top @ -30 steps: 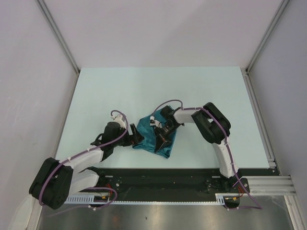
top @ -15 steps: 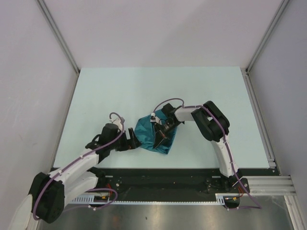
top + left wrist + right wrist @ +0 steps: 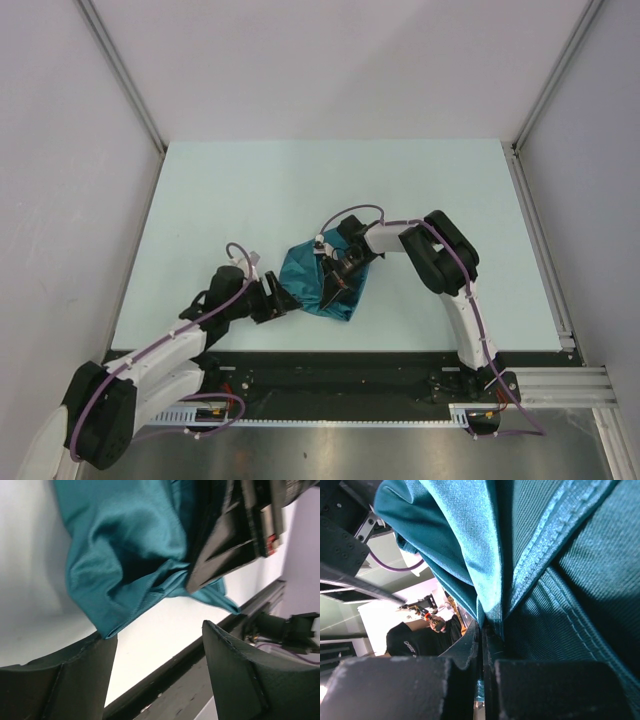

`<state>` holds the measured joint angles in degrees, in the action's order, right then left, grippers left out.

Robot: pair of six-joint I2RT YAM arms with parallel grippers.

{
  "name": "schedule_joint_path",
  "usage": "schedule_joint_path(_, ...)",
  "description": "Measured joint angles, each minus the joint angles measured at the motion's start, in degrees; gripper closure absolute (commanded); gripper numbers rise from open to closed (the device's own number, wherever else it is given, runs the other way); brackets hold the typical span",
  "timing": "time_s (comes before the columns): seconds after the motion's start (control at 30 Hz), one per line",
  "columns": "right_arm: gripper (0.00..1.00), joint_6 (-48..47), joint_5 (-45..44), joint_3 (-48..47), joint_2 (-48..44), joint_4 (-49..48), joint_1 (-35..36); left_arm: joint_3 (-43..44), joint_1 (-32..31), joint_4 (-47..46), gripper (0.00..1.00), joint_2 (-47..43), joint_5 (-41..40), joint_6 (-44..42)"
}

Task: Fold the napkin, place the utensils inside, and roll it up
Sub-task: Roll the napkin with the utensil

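Observation:
The teal napkin [image 3: 312, 283] lies bunched in a lump near the table's front middle. My right gripper [image 3: 336, 287] reaches down into it from the right and is shut on a fold of the napkin [image 3: 560, 580]; in the right wrist view its fingers [image 3: 470, 655] pinch cloth between them. My left gripper [image 3: 281, 301] sits low at the napkin's near-left corner. Its jaws are open, with only table between the fingers [image 3: 235, 675], and the napkin's [image 3: 125, 555] lowest corner just meets the left fingertip. The utensils are hidden.
The pale table [image 3: 300, 190] stretches away behind the napkin. A black rail [image 3: 350, 365] runs along the near edge, just in front of the left gripper. Grey walls close in the left, right and back sides.
The left arm swung nearer the front edge, and its gripper now sits at the napkin's near-left corner with narrower jaws. The napkin bunched tighter. The right gripper barely moved.

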<state>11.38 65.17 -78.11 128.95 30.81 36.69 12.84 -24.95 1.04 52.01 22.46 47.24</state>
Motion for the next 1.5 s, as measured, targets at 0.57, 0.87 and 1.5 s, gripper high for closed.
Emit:
schedule_joint_path(0.57, 1.00, 0.70, 0.17, 0.42, 0.00, -1.40, -0.07, -4.35, 1.97, -26.21, 0.30, 7.93, 3.32, 11.61)
schedule_joint_path(0.87, 1.00, 0.96, 0.22, 0.48, 0.00, -1.77, -0.07, -6.49, 3.78, -31.15, 0.30, 10.23, 1.77, 11.19)
schedule_joint_path(1.5, 0.43, 5.86, -1.09, 1.38, -3.45, -0.87, -0.13, -7.28, 4.61, -33.90, 0.30, 14.21, 0.00, 9.57)
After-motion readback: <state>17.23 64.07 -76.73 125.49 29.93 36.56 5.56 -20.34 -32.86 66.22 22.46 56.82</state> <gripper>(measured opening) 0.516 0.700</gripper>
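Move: From my left hand, open and beside the napkin, the napkin's near-left corner is roughly 2 cm ahead and 1 cm right, a shade lower; the napkin's middle lies about 7 cm ahead and 9 cm right, some 2 cm below. The napkin's near-right corner is about 2 cm back and 13 cm right. From my right hand, shut on the near fold right at its fingertips, the near-left corner lies some 7 cm left and 1 cm back. I swing my left hand forward about 5 cm along the napkin's near-left end, first lifting and edging right, then easing back left and sinking to its old height, its left side rolling down some 10 degrees and the hand turning a little counter-clockwise; the fingers stay wide, one against the cloth. My right hand holds its pinch on the fold, then opens halfway and rises about 1.5 cm. ##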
